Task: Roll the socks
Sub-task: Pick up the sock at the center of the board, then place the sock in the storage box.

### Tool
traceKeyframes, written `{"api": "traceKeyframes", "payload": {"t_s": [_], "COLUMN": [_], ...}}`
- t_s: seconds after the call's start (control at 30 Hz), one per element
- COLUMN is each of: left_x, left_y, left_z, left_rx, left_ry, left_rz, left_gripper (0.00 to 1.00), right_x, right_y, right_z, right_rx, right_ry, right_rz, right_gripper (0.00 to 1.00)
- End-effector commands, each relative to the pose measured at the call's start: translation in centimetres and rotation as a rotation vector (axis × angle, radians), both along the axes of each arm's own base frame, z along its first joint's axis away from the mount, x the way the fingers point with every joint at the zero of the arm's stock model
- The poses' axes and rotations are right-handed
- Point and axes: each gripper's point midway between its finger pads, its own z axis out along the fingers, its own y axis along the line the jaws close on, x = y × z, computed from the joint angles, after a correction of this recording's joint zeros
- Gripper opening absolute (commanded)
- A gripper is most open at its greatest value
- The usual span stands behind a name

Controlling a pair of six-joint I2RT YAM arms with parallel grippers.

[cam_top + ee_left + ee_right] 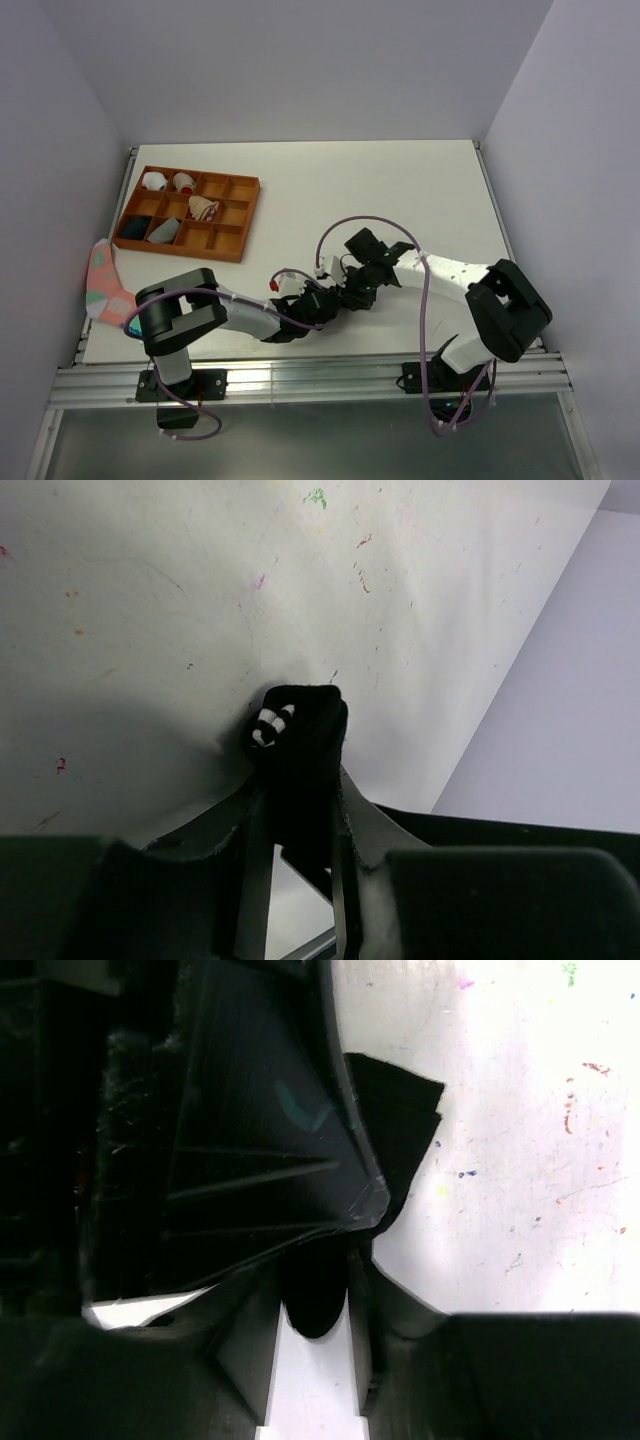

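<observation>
A black sock (pixel 300 725) with a white-striped cuff is bunched into a small roll, and my left gripper (pixel 300 785) is shut on it from both sides. In the right wrist view the same black sock (pixel 400 1110) sticks out past the left gripper's finger, and a dark lobe of it fills the gap of my right gripper (pixel 313 1285). Both grippers (pixel 335 300) meet nose to nose near the table's front middle, hiding the sock from above. A tan and maroon sock bundle (pixel 203 208) lies in a tray compartment.
A wooden compartment tray (pixel 240 215) stands at the back left, holding small white rolls (pixel 153 181) and a grey one (pixel 163 230). A pink sock with teal spots (pixel 103 285) hangs at the table's left edge. The right arm's purple cable (pixel 330 235) loops over the middle.
</observation>
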Motion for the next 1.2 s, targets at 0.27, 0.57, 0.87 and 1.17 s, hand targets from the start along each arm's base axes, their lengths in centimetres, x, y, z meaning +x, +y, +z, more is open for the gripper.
{"api": "traceKeyframes", "payload": {"t_s": [0.27, 0.57, 0.87, 1.17], "left_x": [0.3, 2.3, 6.0, 14.0], "left_y": [2.1, 2.4, 5.9, 16.0], "left_z": [-1.8, 0.6, 8.4, 15.5], "left_rx": [0.14, 0.127, 0.175, 0.298], "left_ry": [-0.032, -0.128, -0.291, -0.392], "left_rz": [-0.046, -0.136, -0.155, -0.05], "left_gripper": [0.0, 0.0, 0.0, 0.0], "right_x": [-0.2, 1.7, 4.2, 5.5], "right_y": [-0.7, -4.4, -7.5, -7.5], "right_z": [4.6, 7.4, 8.0, 8.3], "right_rx": [0.089, 0.085, 0.099, 0.123], "right_ry": [-0.026, -0.14, -0.122, -0.119], "right_rz": [-0.04, -0.149, -0.29, -0.324], "right_gripper": [0.57, 0.59, 0.59, 0.58]}}
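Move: The black sock is in the left fingers, just above the board. The box's middle lies about 34 cm to that hand's left and 21 cm ahead, roughly level in height. The striped beige sock in the box is some 30 cm left and 22 cm ahead, the grey sock about 40 cm left and 17 cm ahead. The black sock sits at the right hand's fingertips, its middle about 2 cm to their left. Keeping its pinch on the black sock, the left hand first eases forward, nearly level, then climbs about 14 cm while sweeping left and forward towards the box, its fingers tipping up some 20 degrees. The right fingers open and come free of the sock, and that hand backs off up and to the right, a little forward, turning clockwise. ##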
